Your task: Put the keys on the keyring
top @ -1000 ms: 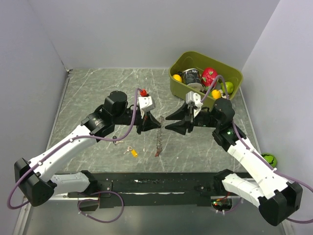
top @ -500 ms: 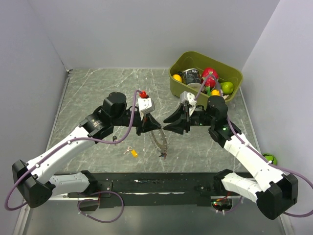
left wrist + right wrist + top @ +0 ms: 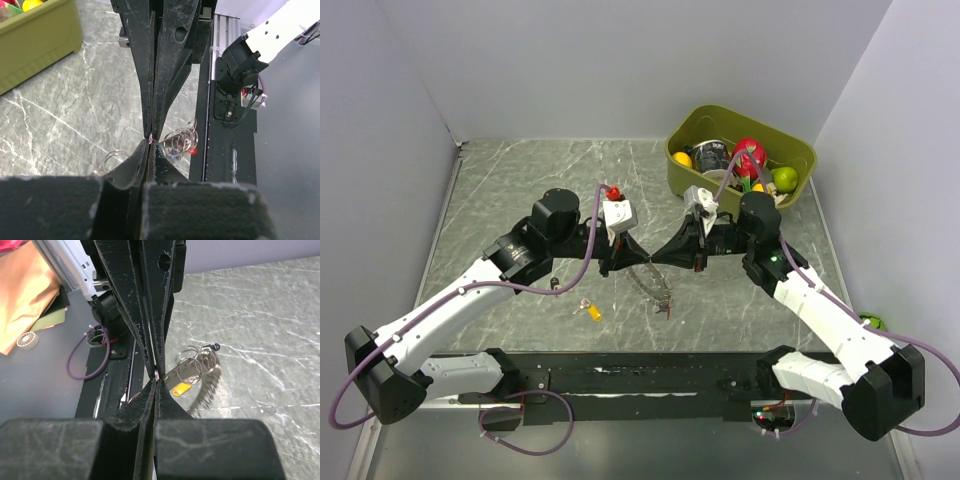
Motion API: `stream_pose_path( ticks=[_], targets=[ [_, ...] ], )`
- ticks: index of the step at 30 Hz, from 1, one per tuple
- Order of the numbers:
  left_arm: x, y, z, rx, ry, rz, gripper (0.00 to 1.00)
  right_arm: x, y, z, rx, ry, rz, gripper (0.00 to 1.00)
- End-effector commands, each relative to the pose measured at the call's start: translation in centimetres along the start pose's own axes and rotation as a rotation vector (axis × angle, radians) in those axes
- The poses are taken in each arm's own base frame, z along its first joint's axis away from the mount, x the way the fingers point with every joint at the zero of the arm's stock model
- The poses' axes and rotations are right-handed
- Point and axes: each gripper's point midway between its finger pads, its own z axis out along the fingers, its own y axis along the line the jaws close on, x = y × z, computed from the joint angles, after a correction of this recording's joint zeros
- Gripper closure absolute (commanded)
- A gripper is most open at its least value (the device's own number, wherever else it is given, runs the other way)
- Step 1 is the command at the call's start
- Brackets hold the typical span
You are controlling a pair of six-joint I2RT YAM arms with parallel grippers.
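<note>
The keyring (image 3: 658, 287) hangs over the middle of the table, a thin ring with several grey keys fanned out (image 3: 207, 385) and red and blue caps (image 3: 191, 150). My left gripper (image 3: 626, 256) and right gripper (image 3: 666, 255) meet tip to tip, each shut on the ring's wire. In the left wrist view my left gripper (image 3: 151, 143) pinches the wire against the opposing fingers (image 3: 165, 75). In the right wrist view the right gripper (image 3: 156, 380) does the same. A yellow-capped key (image 3: 592, 311) (image 3: 181, 389) lies on the table. A black-capped key (image 3: 554, 284) (image 3: 215, 346) lies further left.
A green bin (image 3: 796, 150) (image 3: 35, 47) with fruit and a can stands at the back right. The black rail (image 3: 640, 380) runs along the near edge. A green ball (image 3: 870, 325) lies off the table at the right. Grey walls close in on three sides.
My right gripper has moved left up to the left gripper's tips and shut on the ring. The keyring has swung from hanging straight to slanting right.
</note>
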Motion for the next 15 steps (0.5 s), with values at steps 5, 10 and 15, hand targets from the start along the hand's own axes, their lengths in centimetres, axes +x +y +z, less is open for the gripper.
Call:
stream_pose_path(
  ticks=[5, 10, 15],
  targets=[
    [-5.4, -0.2, -1.3, -0.083, -0.202, 0.026, 0.74, -3.8, -0.4, -0.3, 0.090, -0.122, -0.075, 1.00],
    [-6.3, 0.5, -2.6, -0.175, -0.313, -0.046, 0.39, -4.9, 0.3, -0.7, 0.107, -0.245, -0.053, 1.00],
    [-7.2, -0.4, -4.2, -0.146, -0.421, -0.044, 0.40, -6.0, 1.2, -1.2, 0.097, -0.350, -0.123, 1.00]
  ],
)
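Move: The left fingertips are already shut on the keyring's edge, meeting the right hand's shut fingertips, with the keyring hanging below; its middle is about 3 cm back and 6 cm below both hands. The red key hangs some 6 cm back, 3 cm right and 12 cm below the left hand. On the table, roughly 29 cm below that hand, lie the yellow key, about 10 cm left and 2 cm back, and the black key, 17 cm left and 3 cm ahead. Letting go of the keyring, the left fingers open to over half, and the hand lifts away about 5 cm, easing a little to its left while its fingers tip up towards level and swing slightly forward. The right hand keeps its shut pinch, rising only about 1 cm as its fingers tilt up some 10 degrees. ##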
